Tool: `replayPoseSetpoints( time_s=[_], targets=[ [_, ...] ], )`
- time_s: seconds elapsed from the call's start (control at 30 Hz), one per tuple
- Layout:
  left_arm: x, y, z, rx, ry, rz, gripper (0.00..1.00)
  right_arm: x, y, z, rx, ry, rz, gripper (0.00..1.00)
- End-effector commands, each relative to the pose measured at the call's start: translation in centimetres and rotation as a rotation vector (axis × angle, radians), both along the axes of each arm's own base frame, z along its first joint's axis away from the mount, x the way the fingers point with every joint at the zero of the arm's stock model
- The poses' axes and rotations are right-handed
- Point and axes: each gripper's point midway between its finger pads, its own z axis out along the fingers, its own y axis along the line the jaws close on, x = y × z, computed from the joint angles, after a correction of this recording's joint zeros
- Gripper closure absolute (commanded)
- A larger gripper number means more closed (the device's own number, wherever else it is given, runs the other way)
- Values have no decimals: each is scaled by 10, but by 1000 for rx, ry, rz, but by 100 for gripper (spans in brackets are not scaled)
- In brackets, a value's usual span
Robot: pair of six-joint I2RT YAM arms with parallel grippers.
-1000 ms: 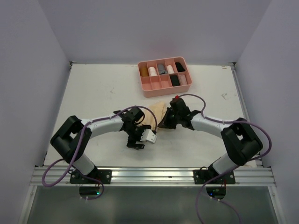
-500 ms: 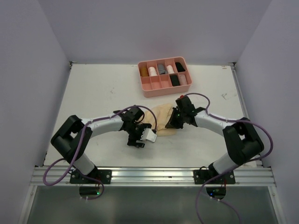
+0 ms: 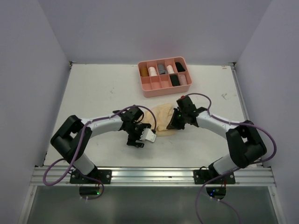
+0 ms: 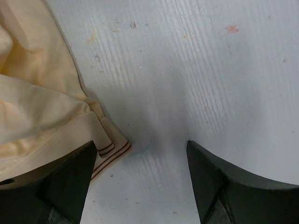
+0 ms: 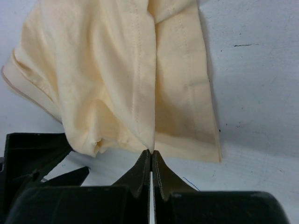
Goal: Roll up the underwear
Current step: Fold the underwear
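Note:
The pale tan underwear (image 3: 161, 116) lies loosely bunched on the white table (image 3: 93, 93), between my two grippers. My right gripper (image 3: 172, 124) is at its right edge, shut on a raised fold of the underwear (image 5: 117, 70); the jaws (image 5: 150, 153) pinch that fold's tip. My left gripper (image 3: 139, 136) hovers at the cloth's near left corner. It is open (image 4: 140, 156) over bare table. The brown-striped waistband corner (image 4: 112, 149) lies just inside its left finger (image 4: 51, 186). No pink or black loose garment shows.
A pink divided tray (image 3: 145, 87) stands behind the cloth at the table's back, with rolled items in its compartments. Grey walls close in the left, right and back. The left gripper's black body (image 5: 32, 154) shows at the lower left of the right wrist view.
My right gripper has pulled its fold to the right and slightly back, spreading the tan cloth wider. The left gripper has stayed nearly in place, still open.

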Motion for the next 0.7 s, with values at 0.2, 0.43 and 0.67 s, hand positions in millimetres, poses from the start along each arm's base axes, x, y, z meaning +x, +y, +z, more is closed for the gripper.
replayPoseSetpoints(
  time_s=[0.2, 0.43, 0.67],
  targets=[
    [-38, 64, -35, 271, 170, 54, 19, -22, -28, 10, -38, 21, 6, 100],
    [-40, 66, -34, 272, 190, 62, 21, -35, -39, -19, -89, 89, 23, 100],
    [-37, 64, -31, 259, 184, 70, 21, -32, -38, -41, -109, 119, 28, 100]
  ],
)
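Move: The right gripper, still shut on the hanging edge of the underwear, has the near right corner of the lower layer about 4 cm to its right, 3 cm back and 4 cm below. The striped waistband corner is some 13 cm to its left and 6 cm back; the pink box's middle lies roughly 27 cm ahead, 2 cm left. From the left gripper, that near right corner is about 18 cm right and 4 cm farther out. Keep the right fingers pinched on the underwear's edge and carry it in a small arc: first up about 2.5 cm while easing right, then down some 5.5 cm as you draw right and back to the near right corner, ending roughly 5 cm across from the start. Tip the hand slightly on the way down. Leave the left gripper open and in place at the striped waistband. ##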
